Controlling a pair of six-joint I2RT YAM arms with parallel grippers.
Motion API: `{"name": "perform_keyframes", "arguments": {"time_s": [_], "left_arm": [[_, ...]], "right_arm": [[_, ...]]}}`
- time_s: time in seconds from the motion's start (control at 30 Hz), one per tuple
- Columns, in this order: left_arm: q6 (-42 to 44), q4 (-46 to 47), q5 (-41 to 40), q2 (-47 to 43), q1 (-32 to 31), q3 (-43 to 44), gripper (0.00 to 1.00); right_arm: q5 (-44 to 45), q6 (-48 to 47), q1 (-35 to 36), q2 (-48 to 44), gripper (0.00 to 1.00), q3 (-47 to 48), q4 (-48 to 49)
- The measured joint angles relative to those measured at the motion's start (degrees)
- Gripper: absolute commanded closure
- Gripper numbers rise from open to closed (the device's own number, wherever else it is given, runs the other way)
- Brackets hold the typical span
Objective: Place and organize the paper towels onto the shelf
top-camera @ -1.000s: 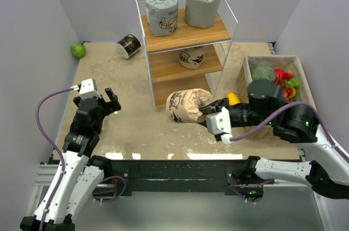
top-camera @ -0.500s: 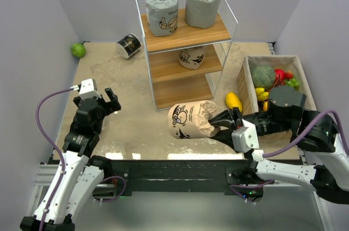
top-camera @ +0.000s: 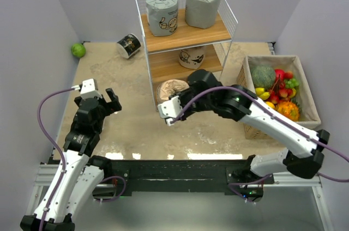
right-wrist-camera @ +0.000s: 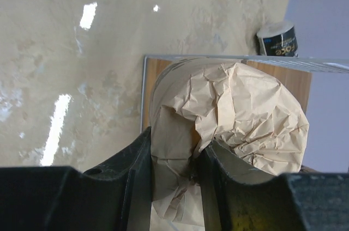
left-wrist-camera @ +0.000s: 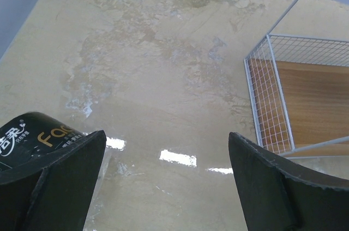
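The shelf (top-camera: pixel 185 35) carries two grey paper towels, one with a cartoon print (top-camera: pixel 162 11) and one plain (top-camera: pixel 203 4), on its top board, and a beige one (top-camera: pixel 191 56) on the middle board. My right gripper (top-camera: pixel 182 96) is shut on the crumpled end wrap of another beige roll (top-camera: pixel 170 88), held at the front of the bottom board; the wrist view shows the pinch (right-wrist-camera: pixel 174 144) on that roll (right-wrist-camera: pixel 245 111). A black roll (top-camera: pixel 129 44) lies on the table at the back left. My left gripper (top-camera: pixel 109 100) hangs open over bare table (left-wrist-camera: pixel 166 138), with another black roll (left-wrist-camera: pixel 38 135) beside its left finger.
A green round fruit (top-camera: pixel 78 50) sits in the back left corner. A woven basket (top-camera: pixel 306 86) of fruit and vegetables stands right of the shelf, under my right arm. The shelf's white wire side (left-wrist-camera: pixel 267 100) is close on the right of my left gripper.
My right arm has swung the beige roll leftward and back, down to the shelf's bottom tier. The left arm has stayed still.
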Motion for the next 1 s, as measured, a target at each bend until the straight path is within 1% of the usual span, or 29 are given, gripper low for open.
{"name": "perform_keyframes", "arguments": {"time_s": [0.13,0.37,0.63,1.0], "left_arm": [[0.0,0.02,-0.02,-0.02,0.0,-0.09,0.01],[0.0,0.0,-0.07,-0.31,0.0,-0.33,0.01],[0.0,0.0,-0.07,-0.15,0.0,-0.33,0.0],[-0.02,0.0,-0.07,-0.15,0.0,-0.35,0.01]], "right_arm": [[3.58,-2.21,-0.76,4.79,0.71,4.22,-1.09],[6.84,-3.69,-2.43,3.96,0.71,8.28,-1.18],[8.31,-5.31,-4.44,4.7,0.69,11.04,-1.55],[8.83,-6.64,-5.22,12.11,0.62,17.2,-1.6]]}}
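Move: My right hand already holds a brown paper towel by its crumpled end, low at the shelf's front. The free left part of the middle board lies about 14 cm ahead, 3 cm to the left and 4 cm below this hand. The standing brown roll is roughly 15 cm ahead and 6 cm right, level with the hand; the left grey roll is some 16 cm ahead, 4 cm left and 20 cm up. From my left hand that free spot is about 10 cm ahead, 23 cm right and 5 cm higher. I carry the towel forward about 8 cm with my right hand, into the gap over the middle board beside the standing brown roll. Meanwhile the hand climbs some 5 cm to bring the towel over the board's front edge, then eases down about 1 cm at the end. The fingers keep their grip, tipping up about 10 degrees and turning slightly clockwise. ##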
